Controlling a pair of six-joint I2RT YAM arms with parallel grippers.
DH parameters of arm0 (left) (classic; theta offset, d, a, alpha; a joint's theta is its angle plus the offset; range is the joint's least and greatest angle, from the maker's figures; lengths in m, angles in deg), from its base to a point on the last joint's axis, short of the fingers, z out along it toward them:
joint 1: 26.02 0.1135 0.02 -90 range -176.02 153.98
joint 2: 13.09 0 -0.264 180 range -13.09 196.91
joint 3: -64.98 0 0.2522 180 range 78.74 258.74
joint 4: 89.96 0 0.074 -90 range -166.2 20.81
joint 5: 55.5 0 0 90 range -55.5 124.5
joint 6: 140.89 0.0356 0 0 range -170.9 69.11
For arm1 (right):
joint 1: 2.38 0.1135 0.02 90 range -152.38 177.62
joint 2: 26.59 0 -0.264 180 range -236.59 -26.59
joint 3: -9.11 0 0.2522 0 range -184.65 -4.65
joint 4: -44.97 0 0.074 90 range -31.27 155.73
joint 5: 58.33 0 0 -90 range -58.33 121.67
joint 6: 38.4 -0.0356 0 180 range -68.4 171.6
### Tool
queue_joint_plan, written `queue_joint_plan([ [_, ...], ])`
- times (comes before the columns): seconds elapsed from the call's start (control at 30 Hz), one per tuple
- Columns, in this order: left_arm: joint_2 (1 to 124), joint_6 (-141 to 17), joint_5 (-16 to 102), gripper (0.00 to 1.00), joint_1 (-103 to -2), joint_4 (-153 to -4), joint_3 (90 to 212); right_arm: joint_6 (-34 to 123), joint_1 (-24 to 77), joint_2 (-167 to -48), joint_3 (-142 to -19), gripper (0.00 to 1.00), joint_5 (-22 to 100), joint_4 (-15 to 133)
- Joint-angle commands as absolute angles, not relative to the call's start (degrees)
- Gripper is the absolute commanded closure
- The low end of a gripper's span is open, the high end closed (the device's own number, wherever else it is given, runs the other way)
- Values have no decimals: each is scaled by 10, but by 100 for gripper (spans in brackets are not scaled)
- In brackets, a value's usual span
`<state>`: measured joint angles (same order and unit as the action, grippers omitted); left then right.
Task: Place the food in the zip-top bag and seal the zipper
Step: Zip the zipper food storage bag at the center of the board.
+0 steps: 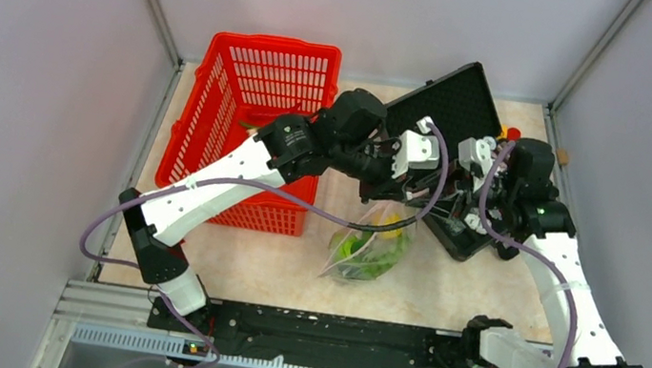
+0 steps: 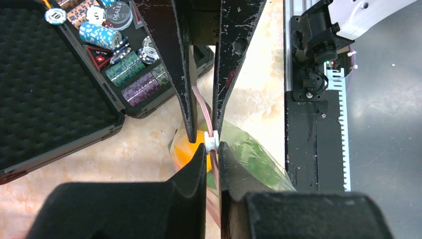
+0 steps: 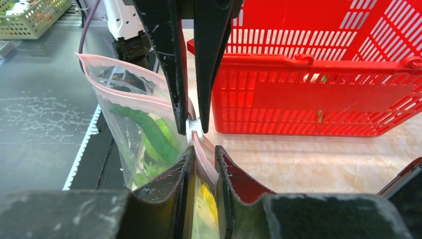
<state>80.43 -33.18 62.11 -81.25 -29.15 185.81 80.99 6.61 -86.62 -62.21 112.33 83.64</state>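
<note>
The zip-top bag (image 1: 369, 248) hangs between my two grippers over the middle of the table. Inside it are long green peppers (image 3: 149, 132) and a yellow lemon (image 2: 183, 149). The pink zipper (image 3: 119, 92) runs along its mouth, with a white slider (image 2: 212, 142) on it. My left gripper (image 2: 212, 149) is shut on the slider. Tip to tip with it, my right gripper (image 3: 204, 152) has its jaws a narrow gap apart. The pink strip passes slantwise through that gap.
A red basket (image 1: 253, 126) stands at the back left, close behind the bag. At the back right lies an open black foam-lined case (image 1: 449, 105) holding poker chips (image 2: 114, 45). A black rail (image 1: 311, 331) runs along the near table edge.
</note>
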Motion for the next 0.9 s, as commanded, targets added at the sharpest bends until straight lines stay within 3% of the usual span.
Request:
queue_joint_plan([
  [0.0,794,-327,626,100,-815,-299,1881,860,67,-843,-640,84,1132,861],
  [0.13,792,-326,623,100,-814,-301,1879,856,67,-842,-644,100,1129,867],
  [0.6,771,-332,618,100,-815,-306,1848,781,68,-829,-636,100,1048,825],
  [0.87,722,-349,590,100,-815,-295,1772,743,67,-812,-624,100,1000,790],
])
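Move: The zipper's white slider is already pinched in the left fingers; the zipper mouth's open near corner, where it is to be taken, lies about 12 cm left and 12 cm back, a little lower. The yellow food is some 3 cm ahead and 15 cm below, the chip tray roughly 24 cm right and 14 ahead on the table. From the right hand, the zipper strip runs right between its part-open fingers, with the slider about 3 cm to its left. The zipper strip just right of the slider gets pinched: the right fingers, slightly open around it, slip back under 1 cm as they shut, then keep hold while easing about 1.5 cm forward and turning some 8 degrees clockwise. The left hand keeps its grip on the slider, holding still until near the end, when it starts left and down about 1 cm, away from the right hand. ##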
